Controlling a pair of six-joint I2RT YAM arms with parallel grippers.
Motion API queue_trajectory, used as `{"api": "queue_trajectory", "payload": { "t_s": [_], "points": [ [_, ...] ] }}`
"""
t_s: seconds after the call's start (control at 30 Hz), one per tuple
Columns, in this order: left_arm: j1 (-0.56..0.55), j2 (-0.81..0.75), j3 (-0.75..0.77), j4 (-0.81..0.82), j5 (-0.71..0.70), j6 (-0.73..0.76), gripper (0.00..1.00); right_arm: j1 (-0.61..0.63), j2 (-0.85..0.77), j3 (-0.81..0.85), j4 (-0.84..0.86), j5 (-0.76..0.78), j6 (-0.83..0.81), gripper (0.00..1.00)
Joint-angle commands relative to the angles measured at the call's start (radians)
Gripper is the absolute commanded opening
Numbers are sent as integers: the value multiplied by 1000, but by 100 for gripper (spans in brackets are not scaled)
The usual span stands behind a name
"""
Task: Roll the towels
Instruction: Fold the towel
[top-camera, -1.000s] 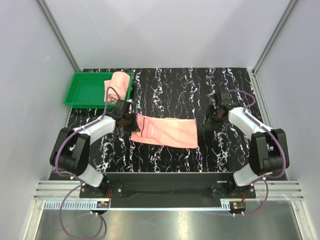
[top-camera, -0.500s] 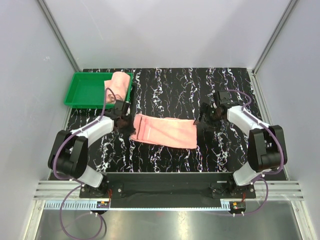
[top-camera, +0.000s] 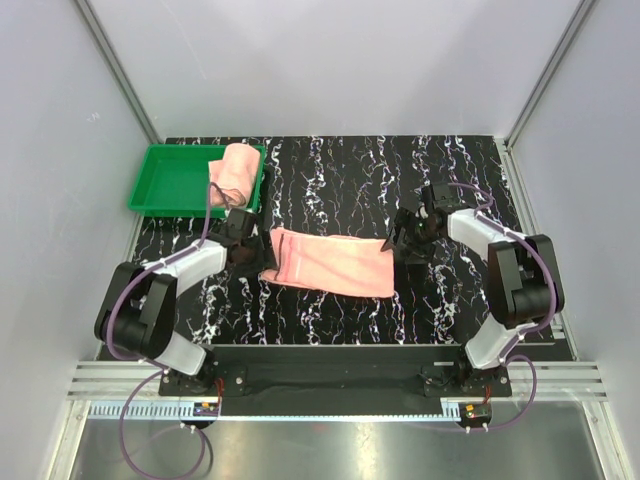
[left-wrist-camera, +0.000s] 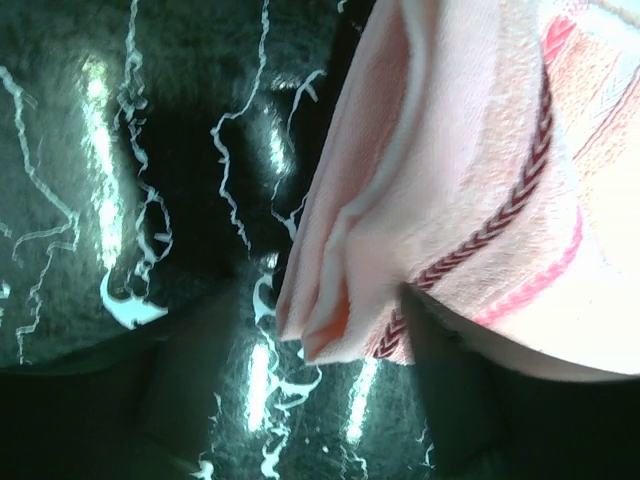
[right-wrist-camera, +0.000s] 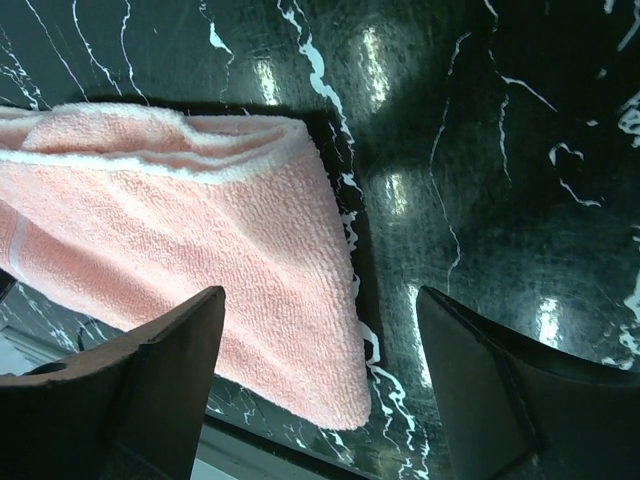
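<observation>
One salmon-pink towel lies folded in a long flat strip on the black marble table. My left gripper stands open at its left end. In the left wrist view the folded, braid-trimmed corner of the towel rests between the gripper's open fingers. My right gripper is open at the right end. In the right wrist view the towel's corner lies between the spread fingers of the gripper. A second towel lies folded inside the green tray, at its right end.
The green tray sits at the table's back left corner. Aluminium frame posts and pale walls close in the table on three sides. The arm bases stand on a black bar at the near edge.
My left gripper has opened and let go of the towel's left end. My right gripper has swung left to the towel's right end and opened wider. The towel stays flat.
</observation>
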Motion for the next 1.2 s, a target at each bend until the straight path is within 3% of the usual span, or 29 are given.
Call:
{"api": "queue_trajectory", "payload": {
  "t_s": [0.0, 0.03, 0.07, 0.2, 0.27, 0.4, 0.53, 0.63, 0.77, 0.93, 1.17],
  "points": [
    [5, 40, -51, 71, 31, -7, 60, -4, 34, 0, 63, -44, -4, 84],
    [5, 45, -57, 82, 42, -10, 52, -4, 47, 0, 75, -54, -2, 83],
    [5, 45, -60, 102, 48, -12, 35, -4, 57, 2, 98, -72, -1, 81],
    [5, 34, -61, 120, 92, -17, 7, -2, 110, 10, 115, -93, -2, 71],
    [5, 17, -53, 111, 100, -17, 0, -5, 116, -7, 130, -107, -1, 67],
    [5, -36, -18, 61, 106, -15, 0, -2, 75, -87, 147, -146, 24, 65],
    [5, -61, 36, 7, 99, -7, 0, -2, -47, -184, 140, -137, 42, 81],
    [5, -59, 53, -10, 100, -9, 0, -1, -118, -242, 109, -111, 56, 84],
    [5, -56, 50, -9, 100, -12, 0, -2, -149, -349, 176, -129, 100, 79],
    [3, -47, 48, -12, 97, -12, 0, -2, -147, -400, 219, -163, 136, 66],
    [3, -38, 55, -13, 99, -14, 0, -4, -242, -467, 179, -146, 134, 62]
  ]
}}
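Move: The folded towel's near-left corner is almost between the left fingers, about 1 cm to their right and 1 cm lower; the towel's far-left corner lies some 7 cm ahead and 3 cm to the right. The rolled towel sits roughly 20 cm ahead and 6 cm left. From the right hand, the near-right corner is about 10 cm back, 1 cm left and 2 cm lower, while the far-right corner is about 1 cm ahead, straight in line. The left fingers shut on the towel's near-left corner, easing about 1.5 cm right, then keep their pinch and rise some 2 cm. The right hand first dips about 2 cm and edges left, narrowing and reopening its fingers, then draws back about 9 cm along the right edge to the near-right corner, its left side tilting up some 15 degrees, the fingers ending part-closed astride the corner. ##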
